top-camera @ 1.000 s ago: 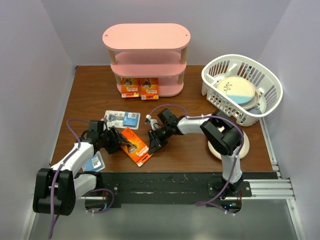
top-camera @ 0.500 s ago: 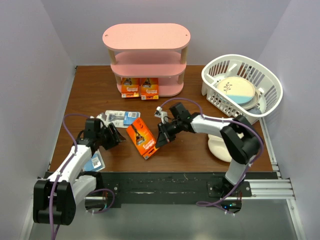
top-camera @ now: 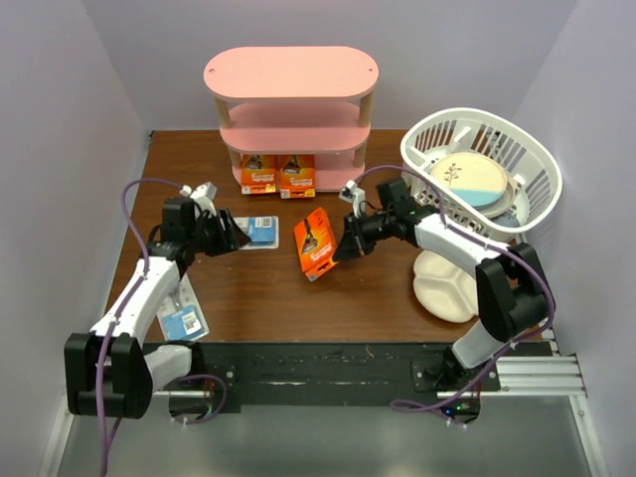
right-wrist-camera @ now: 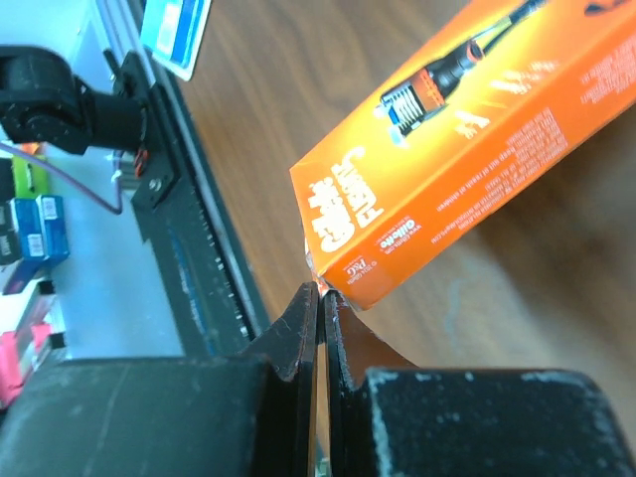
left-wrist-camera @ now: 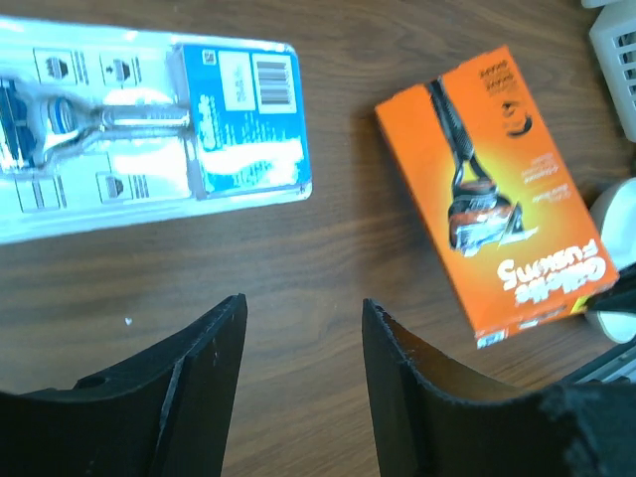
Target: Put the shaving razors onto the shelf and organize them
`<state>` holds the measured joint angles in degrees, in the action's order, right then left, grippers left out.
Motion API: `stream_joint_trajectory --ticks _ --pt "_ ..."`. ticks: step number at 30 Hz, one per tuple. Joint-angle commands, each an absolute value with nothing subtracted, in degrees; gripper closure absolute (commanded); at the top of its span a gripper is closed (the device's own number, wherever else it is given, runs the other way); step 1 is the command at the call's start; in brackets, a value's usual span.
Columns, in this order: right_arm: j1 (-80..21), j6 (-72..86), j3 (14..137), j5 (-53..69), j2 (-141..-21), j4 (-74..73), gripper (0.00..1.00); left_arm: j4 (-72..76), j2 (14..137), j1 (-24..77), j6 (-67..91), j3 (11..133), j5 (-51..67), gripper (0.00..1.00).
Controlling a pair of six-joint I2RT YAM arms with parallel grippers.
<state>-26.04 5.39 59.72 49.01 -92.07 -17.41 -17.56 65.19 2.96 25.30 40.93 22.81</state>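
My right gripper [top-camera: 341, 245] is shut on the corner flap of an orange razor pack [top-camera: 316, 241] and holds it tilted above the table; the pinch [right-wrist-camera: 320, 290] is at the orange pack's [right-wrist-camera: 447, 129] lower corner. Open and holding nothing, my left gripper [top-camera: 233, 238] hovers beside a white-and-blue blister pack [top-camera: 263, 232]. In the left wrist view that blister pack [left-wrist-camera: 149, 129] lies ahead of the left gripper [left-wrist-camera: 303, 303], with the orange pack [left-wrist-camera: 497, 189] to the right. Another white-and-blue pack [top-camera: 184, 320] lies near the front left edge. Two orange packs [top-camera: 258, 174] [top-camera: 297, 174] stand on the bottom tier of the pink shelf [top-camera: 291, 75].
A white slatted basket [top-camera: 412, 159] holding a round plate stands at the back right, close behind my right arm. A white divided plate [top-camera: 447, 288] lies on the table under that arm. The table's front rail runs along the near edge.
My right gripper has shut on the orange pack, lifted it and carried it back and right. My left arm has drawn back toward the white-and-blue pack.
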Motion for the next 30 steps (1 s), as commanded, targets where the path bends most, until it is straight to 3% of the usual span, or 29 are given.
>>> stream_joint_trajectory --ticks 1,30 --pt "-22.42 0.35 65.47 52.03 -94.30 -17.41 1.00 -14.77 67.49 2.46 21.98 45.52 24.87 0.46" --pt "-10.46 5.53 85.34 52.65 -109.69 -12.57 1.00 -9.75 72.51 2.37 18.55 45.61 25.31 0.48"
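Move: The right hand holds the orange razor box by its near right corner, the box reaching left and forward. The free slot on the shelf's bottom tier lies about 27 cm straight ahead and 9 cm lower. Level with that slot, the nearer placed box stands some 12 cm to its left and the outer placed box some 24 cm to its left. From the empty left hand the slot is about 23 cm ahead and 26 cm right. Forward, some 14 cm, the right hand carries its razor box towards the free slot at the right of the bottom tier, drifting about 4 cm right and rising slightly, fast at first and slowing at the shelf. The shut fingers keep their pinch on the corner while the wrist turns roughly 10 degrees clockwise and the box's far left side comes against the nearer placed box. The open left hand eases about 3 cm forward. ##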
